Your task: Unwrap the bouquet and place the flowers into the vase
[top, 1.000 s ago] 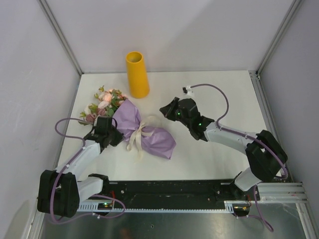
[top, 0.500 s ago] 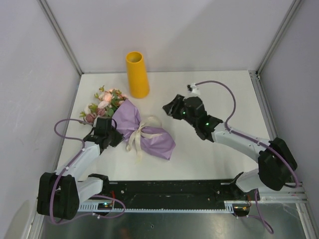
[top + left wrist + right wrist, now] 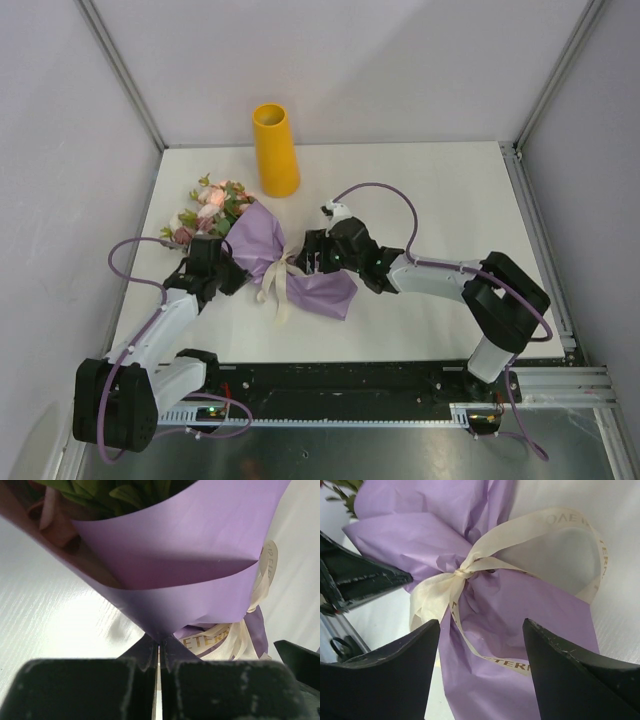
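Note:
The bouquet (image 3: 262,243) lies on the table in lilac paper, its flowers (image 3: 210,203) pointing to the back left. A cream ribbon (image 3: 279,271) is tied in a bow round its middle. My left gripper (image 3: 226,270) is shut on the paper's left edge (image 3: 160,639), the pinch showing in the left wrist view below the paper cone (image 3: 190,570). My right gripper (image 3: 306,256) is open just right of the bow. In its own view the fingertips straddle the paper (image 3: 485,615) below the ribbon knot (image 3: 462,573). The yellow vase (image 3: 275,150) stands upright behind the bouquet.
White walls and metal posts close in the table on three sides. The right arm's purple cable (image 3: 375,190) arches over the table's middle. The left gripper's black body (image 3: 360,580) shows at the left of the right wrist view.
My right arm has swung left from mid-table to the bouquet's bow, and its jaws have gone from shut to open. The left gripper has kept its hold and place.

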Available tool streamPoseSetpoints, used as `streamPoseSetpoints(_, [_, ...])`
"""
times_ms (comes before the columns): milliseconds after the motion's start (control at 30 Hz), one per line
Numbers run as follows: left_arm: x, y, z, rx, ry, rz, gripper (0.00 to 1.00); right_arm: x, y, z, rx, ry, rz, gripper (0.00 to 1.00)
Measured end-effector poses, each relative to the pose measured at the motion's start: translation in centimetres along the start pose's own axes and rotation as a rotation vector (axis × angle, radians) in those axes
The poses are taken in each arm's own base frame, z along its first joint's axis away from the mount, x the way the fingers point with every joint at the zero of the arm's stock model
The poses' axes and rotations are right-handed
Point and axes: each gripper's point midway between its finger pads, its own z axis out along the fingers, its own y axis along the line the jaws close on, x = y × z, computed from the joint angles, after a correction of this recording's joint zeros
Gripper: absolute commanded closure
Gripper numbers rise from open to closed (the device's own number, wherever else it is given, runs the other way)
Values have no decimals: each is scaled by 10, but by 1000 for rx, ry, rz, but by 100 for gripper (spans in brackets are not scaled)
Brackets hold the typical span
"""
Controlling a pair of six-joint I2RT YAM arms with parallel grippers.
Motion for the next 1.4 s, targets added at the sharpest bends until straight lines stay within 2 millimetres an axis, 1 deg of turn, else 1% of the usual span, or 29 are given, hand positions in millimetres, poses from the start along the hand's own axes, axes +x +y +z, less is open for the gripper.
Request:
streamPoseSetpoints(100, [2, 0, 0, 3, 12, 12, 100, 10, 1, 3, -22, 28, -84, 27])
streamPoseSetpoints(167, [4, 1, 1, 2, 20, 19, 100, 15, 1, 5, -34, 43, -135, 30])
streamPoseSetpoints(400, [6, 4, 4, -13, 32, 28, 100, 28, 0, 8, -54, 74, -252, 46])
streamPoseSetpoints(533, [6, 4, 4, -13, 32, 30, 100, 31, 0, 8, -40, 74, -295, 52])
streamPoseSetpoints(667, [5, 4, 4, -14, 31, 30, 100, 36, 1, 8, -14, 69, -348, 68])
streamPoseSetpoints(733, [5, 4, 4, -15, 31, 30, 100, 37, 0, 7, 10, 63, -372, 78])
streamPoseSetpoints(767, [5, 4, 4, -15, 31, 30, 100, 38, -2, 7, 28, 58, -386, 87])
streamPoseSetpoints(800, [5, 4, 4, -15, 31, 30, 100, 38, -4, 7, 46, 52, -400, 94])
streamPoseSetpoints(833, [5, 4, 4, -15, 31, 30, 100, 38, -5, 7, 64, 45, -415, 97])
streamPoseSetpoints(900, [5, 4, 4, -15, 30, 30, 100, 36, -7, 5, 96, 30, -436, 99])
streamPoseSetpoints(1000, [5, 5, 4, -17, 27, 30, 100, 31, -8, 1, 135, 5, -450, 100])
streamPoseSetpoints(1300, [4, 6, 3, -24, 24, 29, 100, -2, -4, -23, 208, -96, -444, 100])
streamPoseSetpoints(1400, [5, 7, 3, -25, 25, 29, 100, -4, -7, -25, 238, -110, -438, 100])
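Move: The ribbon's thin loose tail lies over the wrapper about 3 cm below the right hand and 2 cm back. The ribbon knot is some 3 cm ahead, 5 cm left and 4 cm below; the wrapper's stem end is about 8 cm back and 8 cm right, 5 cm lower. From the left hand, still pinching the wrapper's edge, the tail lies roughly 14 cm right, 2 cm ahead, about level. Right fingers sink 3 cm, pinch the ribbon tail and pull it up and right about 4 cm. ##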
